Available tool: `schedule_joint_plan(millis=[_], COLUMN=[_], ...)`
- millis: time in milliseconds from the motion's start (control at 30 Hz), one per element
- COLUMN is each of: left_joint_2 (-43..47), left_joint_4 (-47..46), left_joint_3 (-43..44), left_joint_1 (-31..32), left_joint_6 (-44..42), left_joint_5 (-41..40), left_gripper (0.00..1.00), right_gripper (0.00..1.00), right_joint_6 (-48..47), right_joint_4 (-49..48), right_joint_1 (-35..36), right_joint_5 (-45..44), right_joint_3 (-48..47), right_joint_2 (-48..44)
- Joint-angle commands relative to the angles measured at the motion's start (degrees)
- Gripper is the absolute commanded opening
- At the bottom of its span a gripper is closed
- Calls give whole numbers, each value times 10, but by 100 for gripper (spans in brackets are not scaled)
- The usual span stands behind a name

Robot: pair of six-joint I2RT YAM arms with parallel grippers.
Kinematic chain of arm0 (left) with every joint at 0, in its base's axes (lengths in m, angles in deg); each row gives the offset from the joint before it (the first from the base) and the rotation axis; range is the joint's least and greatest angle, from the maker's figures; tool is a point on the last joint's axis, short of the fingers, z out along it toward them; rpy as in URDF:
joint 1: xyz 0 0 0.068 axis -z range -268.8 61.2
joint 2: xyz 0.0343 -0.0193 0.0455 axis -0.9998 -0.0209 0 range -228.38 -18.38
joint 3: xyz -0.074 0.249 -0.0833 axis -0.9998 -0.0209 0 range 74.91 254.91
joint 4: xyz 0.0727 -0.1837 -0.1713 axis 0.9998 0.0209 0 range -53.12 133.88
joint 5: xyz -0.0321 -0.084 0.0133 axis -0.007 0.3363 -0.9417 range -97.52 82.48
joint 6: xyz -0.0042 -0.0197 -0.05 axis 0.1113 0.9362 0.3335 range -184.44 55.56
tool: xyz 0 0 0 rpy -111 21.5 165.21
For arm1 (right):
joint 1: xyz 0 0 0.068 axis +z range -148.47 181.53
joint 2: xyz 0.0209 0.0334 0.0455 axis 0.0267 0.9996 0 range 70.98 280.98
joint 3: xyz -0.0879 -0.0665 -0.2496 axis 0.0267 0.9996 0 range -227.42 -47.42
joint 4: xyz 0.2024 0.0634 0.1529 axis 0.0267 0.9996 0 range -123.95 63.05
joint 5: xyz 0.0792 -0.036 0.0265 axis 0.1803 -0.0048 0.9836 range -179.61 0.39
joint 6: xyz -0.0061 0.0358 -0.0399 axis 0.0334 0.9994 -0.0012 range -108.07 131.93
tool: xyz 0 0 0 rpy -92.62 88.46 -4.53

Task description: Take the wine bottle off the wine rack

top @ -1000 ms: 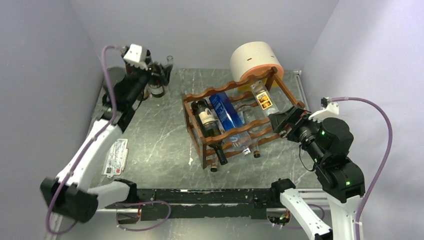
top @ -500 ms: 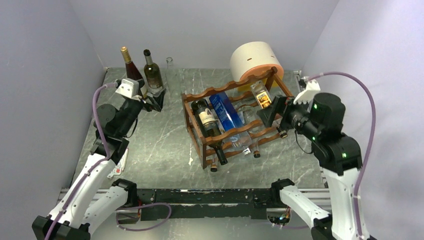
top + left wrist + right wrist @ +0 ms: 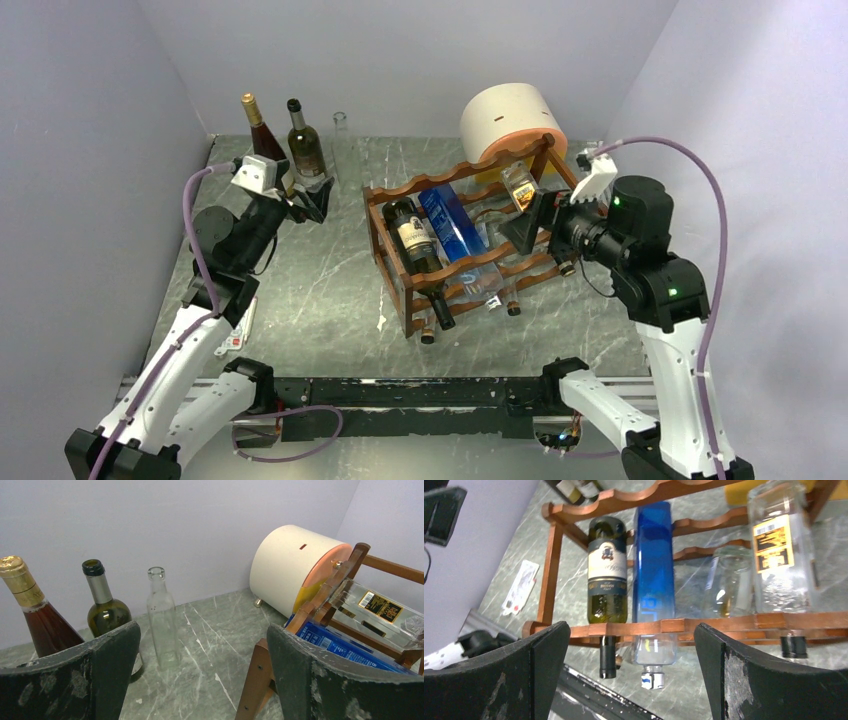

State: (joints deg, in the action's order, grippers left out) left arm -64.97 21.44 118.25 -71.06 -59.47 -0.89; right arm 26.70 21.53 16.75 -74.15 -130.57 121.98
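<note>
The reddish-brown wine rack point(image 3: 420, 186) stands mid-table. On its top tier lie a dark green wine bottle point(image 3: 412, 240) with a white label, a blue bottle point(image 3: 450, 225) and a clear bottle point(image 3: 525, 195) with an orange label. My right gripper point(image 3: 530, 222) hangs open at the rack's right end, holding nothing. Its wrist view looks down on the wine bottle point(image 3: 607, 575), the blue bottle point(image 3: 653, 565) and the front rail point(image 3: 724, 625). My left gripper point(image 3: 310, 203) is open and empty, left of the rack, with a rack leg point(image 3: 260, 670) near its right finger.
Three upright bottles stand at the back left: a gold-capped rosé point(image 3: 262, 140), a green one point(image 3: 304, 145) and a clear empty one point(image 3: 340, 125). A white-and-orange cylinder point(image 3: 512, 120) sits behind the rack. A white packet point(image 3: 235, 330) lies by the left arm. Walls close in on three sides.
My left arm has drawn back from the standing bottles and its gripper now hangs in front of them. My right gripper has swung in toward the rack's right end.
</note>
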Motion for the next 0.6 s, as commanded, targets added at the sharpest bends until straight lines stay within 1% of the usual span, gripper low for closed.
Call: schedule_joint_plan(millis=[0, 67, 133, 233, 300, 367, 400, 433, 500, 567], left_joint_2=[1, -8, -19, -33, -42, -47, -48, -49, -50, -51], left_joint_4=[-18, -20, -24, -25, -20, 15, 37, 49, 41, 11], left_joint_3=[3, 6, 3, -3, -9, -1, 2, 3, -9, -33], left_joint_1=[-2, -2, -1, 1, 5, 5, 5, 5, 5, 6], left_joint_6=[6, 17, 52, 116, 142, 155, 182, 198, 233, 289], left_joint_5=[24, 51, 68, 77, 80, 83, 87, 100, 144, 187], left_gripper=[98, 96, 93, 88, 82, 78, 77, 76, 74, 77], right_gripper=[100, 100, 100, 100, 100, 100, 100, 100, 100, 100], right_joint_6=[-16, -12, -12, -13, -16, -20, -22, -24, -29, -33], right_joint_4=[-4, -12, -16, -18, -13, -12, -13, -14, -16, -19], right_joint_1=[2, 2, 2, 3, 2, 2, 2, 2, 2, 3], right_joint_5=[104, 133, 147, 124, 110, 102, 98, 94, 89, 85], right_joint_3=[42, 61, 72, 75, 66, 59, 58, 57, 62, 71], right_joint_2=[-1, -9, -14, -14, -8, -5, -5, -5, -7, -8])
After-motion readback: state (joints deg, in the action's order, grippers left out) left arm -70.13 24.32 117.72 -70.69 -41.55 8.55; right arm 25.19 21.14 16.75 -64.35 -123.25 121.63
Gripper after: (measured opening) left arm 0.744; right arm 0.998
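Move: The blue bottle lies in the rack about 10 cm ahead of the right hand, 8 cm to its left and 14 cm lower; from the left hand it is some 26 cm to the right, about level ahead and 13 cm below. The green-glass bottle lies some 9 cm left of the blue one, level with it, and the orange-label bottle about 13 cm right of it and 6 cm farther out. Sink the open right gripper about 4 cm and shift it a little left towards the blue bottle, turning it some 10 degrees counter-clockwise and tipping it slightly down, then hold it there above the rack. Meanwhile bring the empty left gripper down and right, some 6 cm in all, towards the rack, tilting its fingers down, swinging them clockwise and closing them by about a quarter on nothing. ##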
